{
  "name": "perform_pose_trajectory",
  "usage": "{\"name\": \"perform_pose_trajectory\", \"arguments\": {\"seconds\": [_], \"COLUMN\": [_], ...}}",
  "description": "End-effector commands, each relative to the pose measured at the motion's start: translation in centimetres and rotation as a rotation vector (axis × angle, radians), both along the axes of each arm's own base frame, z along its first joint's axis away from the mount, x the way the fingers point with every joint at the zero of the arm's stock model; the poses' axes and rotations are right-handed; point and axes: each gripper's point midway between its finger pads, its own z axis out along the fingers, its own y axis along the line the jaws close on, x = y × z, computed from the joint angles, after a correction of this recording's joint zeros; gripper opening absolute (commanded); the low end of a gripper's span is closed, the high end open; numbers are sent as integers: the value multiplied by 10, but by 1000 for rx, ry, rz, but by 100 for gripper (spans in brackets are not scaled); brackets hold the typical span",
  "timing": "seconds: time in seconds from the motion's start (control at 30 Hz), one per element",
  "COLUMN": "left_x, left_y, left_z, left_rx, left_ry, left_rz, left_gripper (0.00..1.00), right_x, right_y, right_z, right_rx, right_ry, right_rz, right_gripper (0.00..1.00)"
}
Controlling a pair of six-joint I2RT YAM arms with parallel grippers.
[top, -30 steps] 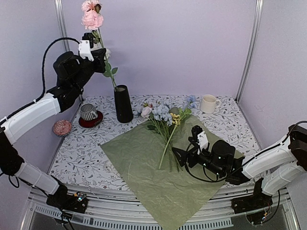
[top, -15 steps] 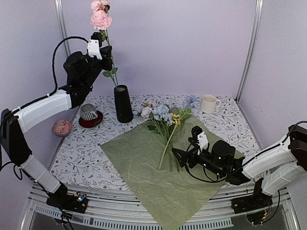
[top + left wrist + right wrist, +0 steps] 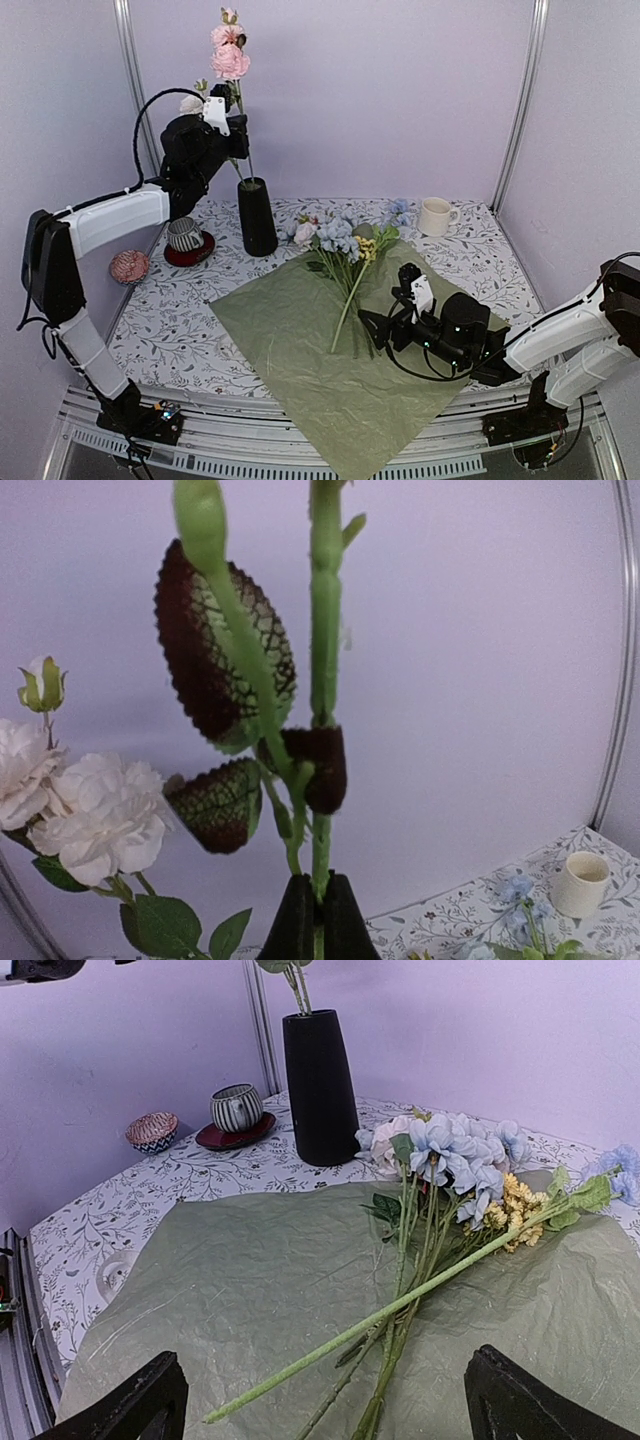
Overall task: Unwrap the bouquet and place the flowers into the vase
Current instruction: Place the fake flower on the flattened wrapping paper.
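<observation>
The black vase (image 3: pixel 257 215) (image 3: pixel 320 1085) stands at the back left of the table. My left gripper (image 3: pixel 236 132) (image 3: pixel 320 895) is above it, shut on the green stem (image 3: pixel 322 630) of a pink flower (image 3: pixel 230 55) held nearly upright. The stem's lower end reaches the vase mouth. White blooms (image 3: pixel 95 815) show to the left in the left wrist view. The other flowers (image 3: pixel 345 250) (image 3: pixel 450 1160), blue, pink and yellow, lie on the opened olive-green paper (image 3: pixel 300 340) (image 3: pixel 230 1270). My right gripper (image 3: pixel 375 330) (image 3: pixel 325 1405) is open, low over the paper near the stem ends.
A white mug (image 3: pixel 434 215) (image 3: pixel 580 880) stands at the back right. Left of the vase are a striped cup on a red saucer (image 3: pixel 186 238) (image 3: pixel 236 1110) and a small patterned bowl (image 3: pixel 129 266) (image 3: pixel 152 1130). The paper overhangs the table's near edge.
My left arm has carried the pink flower to the right and stood it more upright over the vase. The right arm and the lying flowers have not moved.
</observation>
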Motion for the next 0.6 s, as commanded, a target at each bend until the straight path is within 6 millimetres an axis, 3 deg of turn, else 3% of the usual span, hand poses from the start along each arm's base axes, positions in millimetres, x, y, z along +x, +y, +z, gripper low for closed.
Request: {"name": "perform_pose_trajectory", "arguments": {"seconds": [0.0,0.43,0.57], "left_x": [20,46,48], "left_y": [-1,14,17], "left_z": [-32,-109,-124], "left_rx": [-19,-7,-13], "left_ry": [127,387,433], "left_rz": [-7,81,89], "left_gripper": [0,0,0], "right_x": [1,0,0], "right_y": [0,1,1], "right_z": [-3,-2,-3], "right_rx": [2,4,2], "right_ry": [2,3,4], "right_rz": [5,9,11], "right_gripper": [99,99,99]}}
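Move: The vase that the pink rose in the left fingers is bound for stands about 6 cm ahead, in line sideways, its middle some 29 cm below. White roses already stand in it, their blooms roughly 10 cm ahead of the hand, 10 cm left and 3 cm higher. The striped cup is about 20 cm left of the vase, the blue flowers some 24 cm right of it, both down on the table. From the right hand the vase lies about 32 cm ahead, 28 cm left, its middle slightly lower. Still pinching the pink rose's stem, the left hand feeds it down into the vase's mouth, sinking about 12 cm while easing some 4 cm forward. The forward drift fades towards the end as the descent goes on, and the wrist tips the fingers down by roughly 20 degrees; the grip stays shut. ##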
